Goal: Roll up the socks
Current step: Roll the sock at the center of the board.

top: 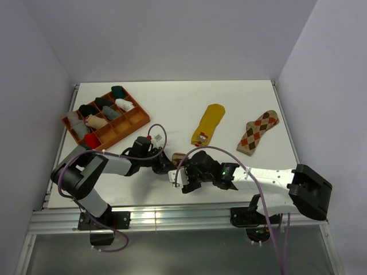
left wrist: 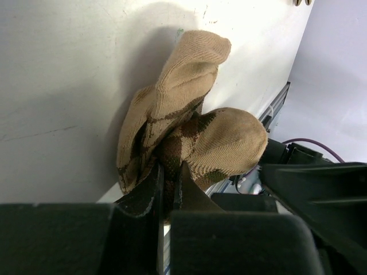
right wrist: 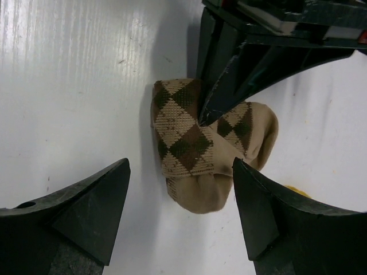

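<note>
The brown-and-cream argyle sock (left wrist: 189, 126) lies folded into a loose bundle (right wrist: 189, 143) on the white table near the front edge (top: 179, 156). My left gripper (left wrist: 170, 172) is shut on its middle, and its dark fingers (right wrist: 229, 74) show pinching the fabric in the right wrist view. My right gripper (right wrist: 181, 162) stands open, its fingers on either side of the bundle's near end without touching it. The mustard yellow sock (top: 209, 123) and the orange-brown-cream argyle sock (top: 258, 133) lie flat farther back.
An orange compartment tray (top: 137, 121) with several small rolled bundles stands at the back left. The two arms meet close together near the table's front edge (top: 172, 200). White walls enclose the table on three sides.
</note>
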Available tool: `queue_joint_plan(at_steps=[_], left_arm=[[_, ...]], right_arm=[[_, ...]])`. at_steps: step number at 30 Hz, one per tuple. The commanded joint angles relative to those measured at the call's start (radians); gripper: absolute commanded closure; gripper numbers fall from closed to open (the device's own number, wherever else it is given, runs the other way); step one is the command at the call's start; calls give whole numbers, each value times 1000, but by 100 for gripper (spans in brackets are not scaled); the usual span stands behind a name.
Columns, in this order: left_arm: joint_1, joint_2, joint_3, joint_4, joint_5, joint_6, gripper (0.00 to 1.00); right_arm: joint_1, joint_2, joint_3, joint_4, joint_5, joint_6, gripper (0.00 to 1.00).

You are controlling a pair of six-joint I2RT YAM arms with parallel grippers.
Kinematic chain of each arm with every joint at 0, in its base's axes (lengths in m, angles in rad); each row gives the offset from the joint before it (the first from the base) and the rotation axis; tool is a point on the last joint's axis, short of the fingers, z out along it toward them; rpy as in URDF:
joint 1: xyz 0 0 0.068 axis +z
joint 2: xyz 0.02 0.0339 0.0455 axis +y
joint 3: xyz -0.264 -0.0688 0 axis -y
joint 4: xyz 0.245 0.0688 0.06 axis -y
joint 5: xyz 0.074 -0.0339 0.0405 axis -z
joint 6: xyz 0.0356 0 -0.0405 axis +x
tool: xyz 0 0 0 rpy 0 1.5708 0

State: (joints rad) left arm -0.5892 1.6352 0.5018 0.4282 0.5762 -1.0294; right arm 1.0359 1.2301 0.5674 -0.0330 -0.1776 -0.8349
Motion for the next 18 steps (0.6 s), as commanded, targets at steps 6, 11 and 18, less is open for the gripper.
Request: queue_joint_plan(at_steps=[6, 11, 18], left_arm=[[11, 55, -17, -157, -70, 86, 100], [17, 48, -13, -166, -52, 101, 100], [22, 38, -11, -163, -18, 134, 100]], right_arm=[[10, 147, 38, 76, 41, -63, 25], [10, 196, 66, 90, 53, -70, 29], [-28, 295, 170, -37, 11, -49, 54]])
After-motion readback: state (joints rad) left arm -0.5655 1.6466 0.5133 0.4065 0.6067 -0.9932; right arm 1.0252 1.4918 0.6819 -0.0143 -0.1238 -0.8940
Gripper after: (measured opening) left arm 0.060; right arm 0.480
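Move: My right hand, open, hangs just short of the free folded end of the center sock: that bundle lies about 3 cm ahead, 3 cm to the left and 4 cm below. The yellow sock is some 21 cm ahead and 9 cm right of this hand, the flat argyle sock about 18 cm ahead and 30 cm right, both some 6 cm lower. From my left hand, already shut on the bundle, its middle is level fore and aft, roughly 2 cm right and 1 cm lower. I drop my right hand about 4 cm to the center sock, then ease it some 2 cm forward and a little left, tipping the fingers slightly further down. As it slides in beside my left fingers, I bring the right fingers from wide to about half open, one on each side of the sock's free folded end. My left hand stays put and keeps its pinch on the bundle. ##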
